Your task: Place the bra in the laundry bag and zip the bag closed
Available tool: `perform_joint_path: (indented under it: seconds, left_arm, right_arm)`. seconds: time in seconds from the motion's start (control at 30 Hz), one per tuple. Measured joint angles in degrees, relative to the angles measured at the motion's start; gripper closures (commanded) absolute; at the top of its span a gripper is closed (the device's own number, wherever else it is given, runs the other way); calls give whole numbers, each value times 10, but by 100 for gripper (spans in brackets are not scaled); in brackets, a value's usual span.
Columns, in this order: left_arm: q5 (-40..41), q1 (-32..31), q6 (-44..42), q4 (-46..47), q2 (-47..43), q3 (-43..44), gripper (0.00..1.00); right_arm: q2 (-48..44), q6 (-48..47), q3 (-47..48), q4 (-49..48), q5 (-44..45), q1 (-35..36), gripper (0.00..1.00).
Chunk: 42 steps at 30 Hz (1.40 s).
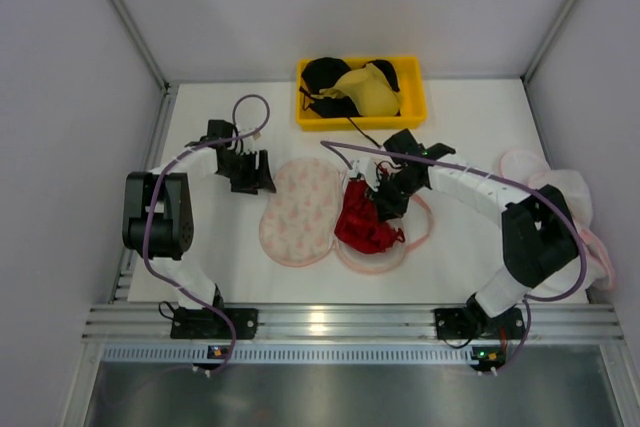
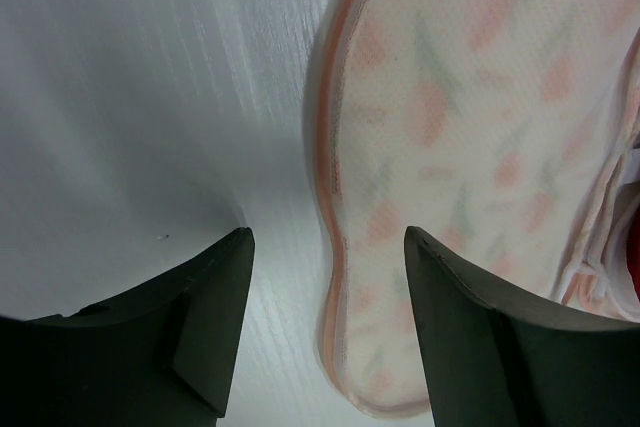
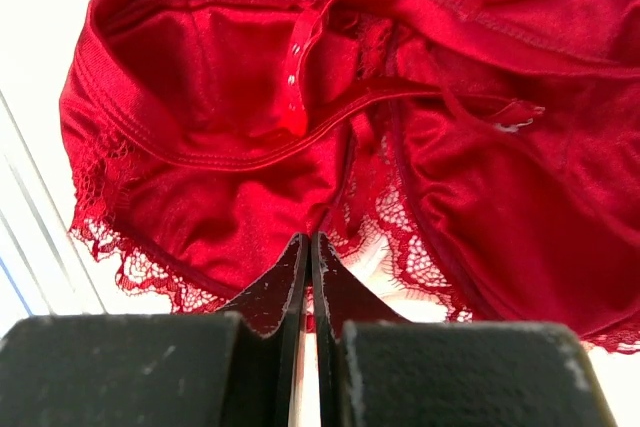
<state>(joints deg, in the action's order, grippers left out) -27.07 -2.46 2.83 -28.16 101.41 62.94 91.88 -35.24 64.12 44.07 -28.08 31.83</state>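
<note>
The red lacy bra (image 1: pixel 365 222) lies bunched at mid-table on the pink-edged open half of the laundry bag, just right of the bag's printed, two-lobed cream-pink half (image 1: pixel 300 209). My right gripper (image 1: pixel 385 197) is shut on the bra near its middle. In the right wrist view the bra (image 3: pixel 230 147) fills the frame and the gripper (image 3: pixel 310 237) pinches red fabric at the bra's centre. My left gripper (image 1: pixel 262 179) is open at the bag's upper left edge. In the left wrist view this gripper (image 2: pixel 328 232) straddles the pink trim of the bag (image 2: pixel 450 127) and holds nothing.
A yellow bin (image 1: pixel 410 112) with black bras and a yellow bra (image 1: pixel 368 89) stands at the back centre. Plain white pink-edged bags (image 1: pixel 565 197) are piled at the right, beside the right arm. Enclosure walls close in the left, right and back sides.
</note>
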Motion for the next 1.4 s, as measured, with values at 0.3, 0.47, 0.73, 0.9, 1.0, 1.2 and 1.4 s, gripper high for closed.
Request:
perform_joint_path:
  seconds: [0.3, 0.47, 0.73, 0.9, 1.0, 1.2, 1.4]
  left_arm:
    - [10, 1, 3, -1, -9, -21, 33]
    - [13, 1, 5, -1, -9, -21, 34]
    - [17, 1, 11, -2, -9, -21, 34]
    - [23, 1, 16, -2, -9, -21, 36]
    - [24, 1, 18, -2, -8, -21, 39]
    - [1, 1, 22, -3, 3, -21, 51]
    - [-49, 1, 31, -3, 27, -21, 77]
  right_arm:
    - [0, 23, 46, -12, -16, 8, 100]
    - [3, 16, 67, -10, -23, 31, 100]
    - [92, 14, 69, -14, -23, 46, 99]
    - [110, 15, 70, -14, -13, 47, 73]
    - [108, 17, 74, -12, -3, 48, 53]
    - [67, 31, 103, 5, 14, 43, 26]
    - [-35, 43, 113, 5, 19, 13, 24]
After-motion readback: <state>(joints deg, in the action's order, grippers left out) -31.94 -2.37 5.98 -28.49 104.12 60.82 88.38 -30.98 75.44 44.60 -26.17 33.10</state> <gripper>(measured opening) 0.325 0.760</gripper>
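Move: The right gripper is shut on the bra's right-hand lace edge. The middle of the laundry bag's mesh half, under the bra, lies about 2 cm left, 1 cm back and 4 cm below it. The patterned flap's middle is 17 cm to its left, level fore and aft, and the yellow crate 27 cm ahead and 4 cm left. From the left gripper, the flap's outer rim is 2 cm back, 1 cm right and 2 cm below; the flap's middle is 4 cm back and 7 cm right. Keep the right fingers' pinch and carry the bra's edge up and about 4 cm left over the mesh half, then lower it some 6 cm. Open wide there, let go, and rise about 10 cm, moving slightly forward. Ease the left gripper back and down a couple of centimetres to the flap's outer rim, drifting right late while its fingers close to about half their gap around the rim. ##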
